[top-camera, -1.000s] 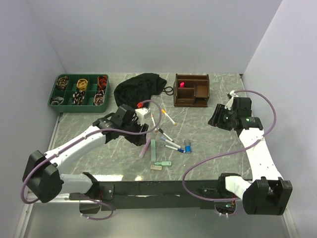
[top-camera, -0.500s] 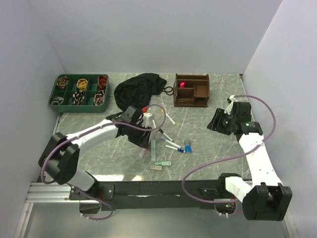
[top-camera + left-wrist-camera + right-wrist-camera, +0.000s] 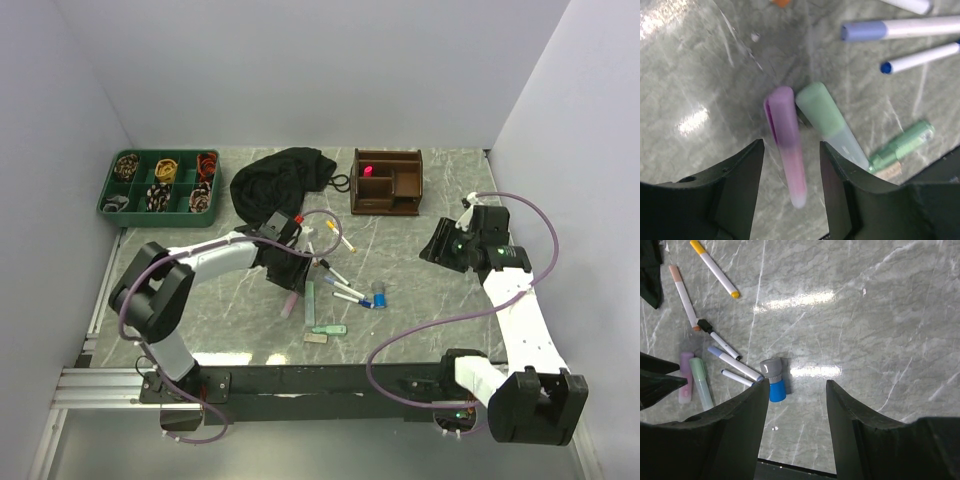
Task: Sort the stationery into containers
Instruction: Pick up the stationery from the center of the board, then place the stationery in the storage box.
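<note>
The stationery lies scattered mid-table: a pink highlighter (image 3: pixel 289 303) (image 3: pixel 786 145), a green highlighter (image 3: pixel 309 298) (image 3: pixel 827 120), white pens (image 3: pixel 345 290) (image 3: pixel 900 30), a blue-capped piece (image 3: pixel 379 296) (image 3: pixel 774 380), a small green piece (image 3: pixel 328 329) and a grey eraser (image 3: pixel 315 338). My left gripper (image 3: pixel 291 278) (image 3: pixel 791 150) is open and low over the table, one jaw on each side of the pink highlighter with a gap on both sides. My right gripper (image 3: pixel 441 241) (image 3: pixel 797 385) hovers open at the right, holding nothing. The wooden organiser (image 3: pixel 386 182) and green tray (image 3: pixel 160 186) stand at the back.
A black cloth (image 3: pixel 280 180) is heaped between the two containers, just behind the left arm. The green tray's compartments hold coiled items. A yellow-tipped pen (image 3: pixel 340 236) (image 3: pixel 715 268) and a pink-tipped pen (image 3: pixel 684 296) lie behind the cluster. Walls enclose the table on three sides.
The left arm has reached forward and right, lowering its gripper over the pink highlighter, and its jaws have narrowed slightly. The right arm has shifted only a little.
</note>
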`<action>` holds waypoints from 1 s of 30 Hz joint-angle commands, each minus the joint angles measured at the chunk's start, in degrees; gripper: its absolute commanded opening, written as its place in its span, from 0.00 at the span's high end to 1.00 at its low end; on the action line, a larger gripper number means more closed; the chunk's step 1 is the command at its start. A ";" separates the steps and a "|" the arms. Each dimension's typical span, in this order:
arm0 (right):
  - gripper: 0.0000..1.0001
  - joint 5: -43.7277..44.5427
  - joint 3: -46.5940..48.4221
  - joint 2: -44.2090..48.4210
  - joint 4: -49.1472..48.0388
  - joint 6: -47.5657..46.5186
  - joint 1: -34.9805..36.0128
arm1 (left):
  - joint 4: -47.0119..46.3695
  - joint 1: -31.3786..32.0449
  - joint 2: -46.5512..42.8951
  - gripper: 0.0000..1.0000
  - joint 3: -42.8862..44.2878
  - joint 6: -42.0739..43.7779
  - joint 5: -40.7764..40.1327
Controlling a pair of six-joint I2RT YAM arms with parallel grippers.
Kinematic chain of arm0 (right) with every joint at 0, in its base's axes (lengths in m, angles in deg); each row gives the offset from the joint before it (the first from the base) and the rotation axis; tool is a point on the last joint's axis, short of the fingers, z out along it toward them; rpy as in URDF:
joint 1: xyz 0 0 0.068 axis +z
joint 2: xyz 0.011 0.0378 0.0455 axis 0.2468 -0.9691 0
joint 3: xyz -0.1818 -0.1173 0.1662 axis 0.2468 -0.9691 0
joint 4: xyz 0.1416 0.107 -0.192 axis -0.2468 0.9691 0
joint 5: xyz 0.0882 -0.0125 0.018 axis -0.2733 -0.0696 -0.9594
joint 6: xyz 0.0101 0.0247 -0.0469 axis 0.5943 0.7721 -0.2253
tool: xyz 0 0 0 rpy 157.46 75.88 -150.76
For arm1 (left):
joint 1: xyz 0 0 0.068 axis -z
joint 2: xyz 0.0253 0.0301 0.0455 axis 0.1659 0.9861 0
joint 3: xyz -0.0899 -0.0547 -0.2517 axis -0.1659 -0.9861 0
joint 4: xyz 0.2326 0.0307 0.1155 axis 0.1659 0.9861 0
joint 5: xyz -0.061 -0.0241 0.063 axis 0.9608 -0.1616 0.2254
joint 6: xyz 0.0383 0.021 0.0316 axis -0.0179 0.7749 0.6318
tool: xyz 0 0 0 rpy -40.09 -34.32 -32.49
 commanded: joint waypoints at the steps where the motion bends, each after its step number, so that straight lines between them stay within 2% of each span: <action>1: 0.43 -0.50 0.25 -0.41 -2.02 0.07 -0.87 | -1.77 -0.06 2.71 0.48 2.32 0.33 -1.97; 3: 0.43 -0.50 0.07 -0.58 -2.11 -0.02 -1.04 | -0.89 -0.14 4.46 0.52 2.85 0.16 -1.89; 8: 0.43 -0.59 -0.37 -0.85 -2.55 0.07 -1.22 | -2.48 1.08 5.53 0.70 2.23 0.24 -2.68; 9: 0.43 -0.50 -0.37 -0.85 -2.55 0.16 -1.31 | -2.48 1.26 5.79 0.82 2.49 0.50 -2.50; 11: 0.43 -0.41 0.24 -1.11 -2.38 -0.11 -1.40 | -1.78 1.18 5.44 0.99 3.54 1.29 -1.63; 14: 0.43 0.29 1.56 -1.20 -1.94 -0.72 -1.57 | 7.51 0.30 4.56 0.99 10.91 4.98 -0.75; 16: 0.43 0.55 2.44 -1.55 -1.67 -0.98 -1.66 | 14.27 -0.75 3.69 0.99 19.95 7.18 0.57; 18: 0.43 0.55 2.45 -1.81 -2.02 -0.90 -1.66 | 15.80 -1.46 2.72 0.99 28.54 9.37 2.68; 20: 0.43 0.46 2.10 -1.99 -2.99 -0.55 -1.75 | 10.99 -1.46 2.19 0.99 32.45 11.92 6.70; 22: 0.43 0.46 1.75 -2.17 -4.13 -0.20 -1.75 | 0.74 -1.46 -0.08 0.99 31.43 16.13 12.77; 23: 0.43 0.38 1.57 -2.17 -4.31 -0.28 -1.84 | -15.85 -1.46 -1.31 0.99 28.89 16.76 14.36; 24: 0.43 0.20 1.57 -2.43 -4.57 -0.28 -1.84 | -25.93 -1.46 -3.24 0.99 22.25 16.94 16.98; 25: 0.43 0.11 1.92 -2.52 -4.57 -0.81 -1.84 | -34.91 -1.46 -3.17 0.99 19.66 17.55 18.14; 26: 0.43 0.20 2.01 -2.61 -4.49 -1.07 -1.84 | -49.79 -1.20 -2.30 0.99 18.16 17.99 18.85; 29: 0.43 1.43 2.97 -3.22 -4.13 -2.39 -1.92 | -55.12 -0.93 8.57 0.99 26.80 17.82 20.17; 30: 0.43 1.69 3.15 -3.74 -3.96 -3.00 -1.92 | -56.34 -0.93 14.96 0.99 33.72 16.60 20.52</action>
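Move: The purple highlighter lies almost under the left hand's open fingers, about 1 cm to the right and 2 cm below. The light green highlighter is roughly 4 cm to the right of the purple one and 1 cm nearer; the small green bottle sits some 8 cm back and 10 cm right of the hand. The violet-capped marker is about 3 cm ahead and 14 cm right. From the right hand, the purple highlighter is about 31 cm left, 4 cm back and 14 cm below. Down about 1.5 cm and slightly forward goes the left hand, its fingers closing across the barrel of the purple highlighter near the middle. Keeping that grip, it then pulls up fast, about 25 cm, swinging forward and to the right towards the wooden organizer, while the wrist tips the fingers from pointing down to forward and right, by some 65 degrees. ##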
